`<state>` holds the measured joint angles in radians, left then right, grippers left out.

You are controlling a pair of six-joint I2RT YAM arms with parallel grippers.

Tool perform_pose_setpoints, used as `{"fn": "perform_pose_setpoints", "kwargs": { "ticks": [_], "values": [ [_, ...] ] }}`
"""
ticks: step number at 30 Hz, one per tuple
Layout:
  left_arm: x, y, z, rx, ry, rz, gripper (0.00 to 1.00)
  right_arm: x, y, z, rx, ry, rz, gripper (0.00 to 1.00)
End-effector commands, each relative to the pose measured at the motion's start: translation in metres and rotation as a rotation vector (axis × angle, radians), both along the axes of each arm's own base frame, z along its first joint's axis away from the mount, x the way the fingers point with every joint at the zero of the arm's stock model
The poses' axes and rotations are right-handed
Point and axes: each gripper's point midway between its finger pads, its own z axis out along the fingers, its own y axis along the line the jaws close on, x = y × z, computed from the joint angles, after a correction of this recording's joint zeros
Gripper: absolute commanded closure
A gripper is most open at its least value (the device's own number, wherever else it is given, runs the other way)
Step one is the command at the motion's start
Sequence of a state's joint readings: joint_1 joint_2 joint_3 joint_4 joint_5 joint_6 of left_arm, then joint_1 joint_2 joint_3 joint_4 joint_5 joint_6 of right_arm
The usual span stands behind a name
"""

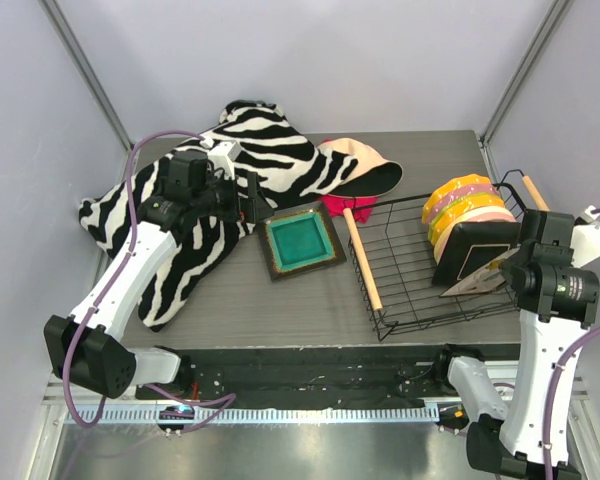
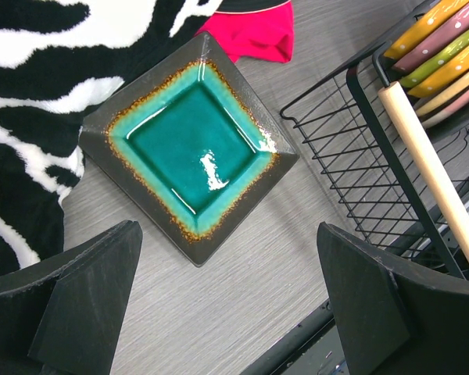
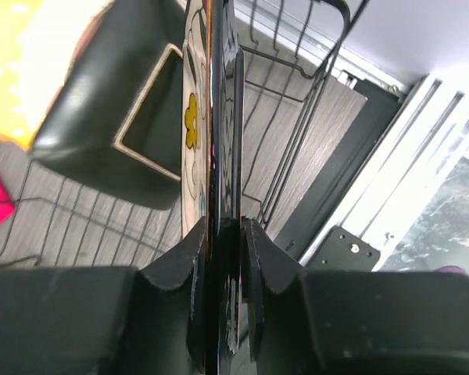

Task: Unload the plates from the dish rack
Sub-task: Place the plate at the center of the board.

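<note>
The black wire dish rack [image 1: 405,285] stands right of centre, its near wooden handle [image 1: 363,262] to the left. Inside it stand round orange, pink and yellow-green plates [image 1: 465,205] and a dark square plate [image 1: 477,248]. My right gripper [image 1: 512,272] is shut on the upper edge of a cream flowered plate [image 1: 477,283] standing at the rack's near right end. In the right wrist view that plate [image 3: 191,117] runs edge-on between the closed fingers [image 3: 223,226]. A teal square plate [image 1: 301,243] lies flat on the table. My left gripper [image 1: 245,197] hangs open above it [image 2: 227,230], empty.
A zebra-striped cloth [image 1: 210,200] covers the back left of the table, touching the teal plate's corner. A peach hat [image 1: 355,160] and a red cloth [image 1: 352,205] lie behind the rack's left end. The rack's wire [image 2: 352,156] and handle [image 2: 430,172] sit right of the left gripper.
</note>
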<state>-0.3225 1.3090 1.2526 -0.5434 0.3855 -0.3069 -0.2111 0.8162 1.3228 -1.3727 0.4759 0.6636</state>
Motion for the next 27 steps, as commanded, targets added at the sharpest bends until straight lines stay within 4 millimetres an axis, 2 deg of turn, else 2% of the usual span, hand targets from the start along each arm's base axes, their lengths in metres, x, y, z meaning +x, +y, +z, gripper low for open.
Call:
{"fn": "perform_pose_setpoints", "kwargs": {
  "ticks": [1, 2, 8, 10, 15, 21, 23, 24, 27],
  "values": [
    [-0.001, -0.004, 0.014, -0.021, -0.043, -0.022, 0.01, 0.012, -0.006, 0.067, -0.088, -0.188, 0.027, 0.99],
    [-0.002, -0.005, 0.015, -0.023, -0.044, -0.026, 0.0, 0.01, -0.006, 0.08, -0.097, -0.215, 0.029, 0.99],
    [-0.002, -0.006, 0.016, -0.034, -0.046, -0.027, 0.01, 0.007, 0.003, 0.111, -0.093, -0.251, 0.091, 0.99],
    [-0.002, -0.007, 0.016, -0.04, -0.047, -0.029, 0.0, 0.009, 0.007, 0.118, -0.087, -0.263, 0.117, 0.99],
    [-0.003, -0.011, 0.016, -0.065, -0.04, -0.045, 0.0, 0.02, 0.023, 0.149, -0.086, -0.394, 0.228, 0.99],
    [-0.003, -0.02, 0.009, -0.099, -0.011, -0.077, 0.0, 0.037, 0.052, 0.183, -0.075, -0.527, 0.427, 0.99],
    [-0.008, -0.028, 0.007, -0.131, 0.018, -0.118, 0.0, 0.044, 0.063, 0.187, -0.059, -0.556, 0.494, 0.99],
    [-0.008, -0.032, 0.01, -0.152, 0.013, -0.134, 0.0, 0.048, 0.066, 0.196, -0.072, -0.595, 0.519, 0.99],
    [-0.014, -0.044, 0.018, -0.235, 0.013, -0.193, 0.0, 0.061, 0.091, 0.199, -0.017, -0.653, 0.659, 0.99]
  ]
}}
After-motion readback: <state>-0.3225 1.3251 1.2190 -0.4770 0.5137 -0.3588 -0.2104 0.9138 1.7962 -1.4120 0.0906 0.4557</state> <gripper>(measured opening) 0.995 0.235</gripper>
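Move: The right hand already grips the flowered plate over the right side of the rack. The board's center, where the green plate lies, is about 42 cm to its left, 25 ahead and 24 below. The black dish stands some 13 cm ahead, 5 left and 17 below; the colored plates lie about 8 cm beyond the dish. The left hand waits open, with the green plate roughly 8 cm ahead, 9 right and 23 below. Lifting the flowered plate up and away from the rack, the right hand keeps its pinch on the rim and climbs about 12 cm, then swings roughly 6 cm left and slightly forward while still rising. The wrist turns some 25 degrees counter-clockwise and tips the fingers upward. Late on, the open left hand begins easing right by a couple of centimetres. ##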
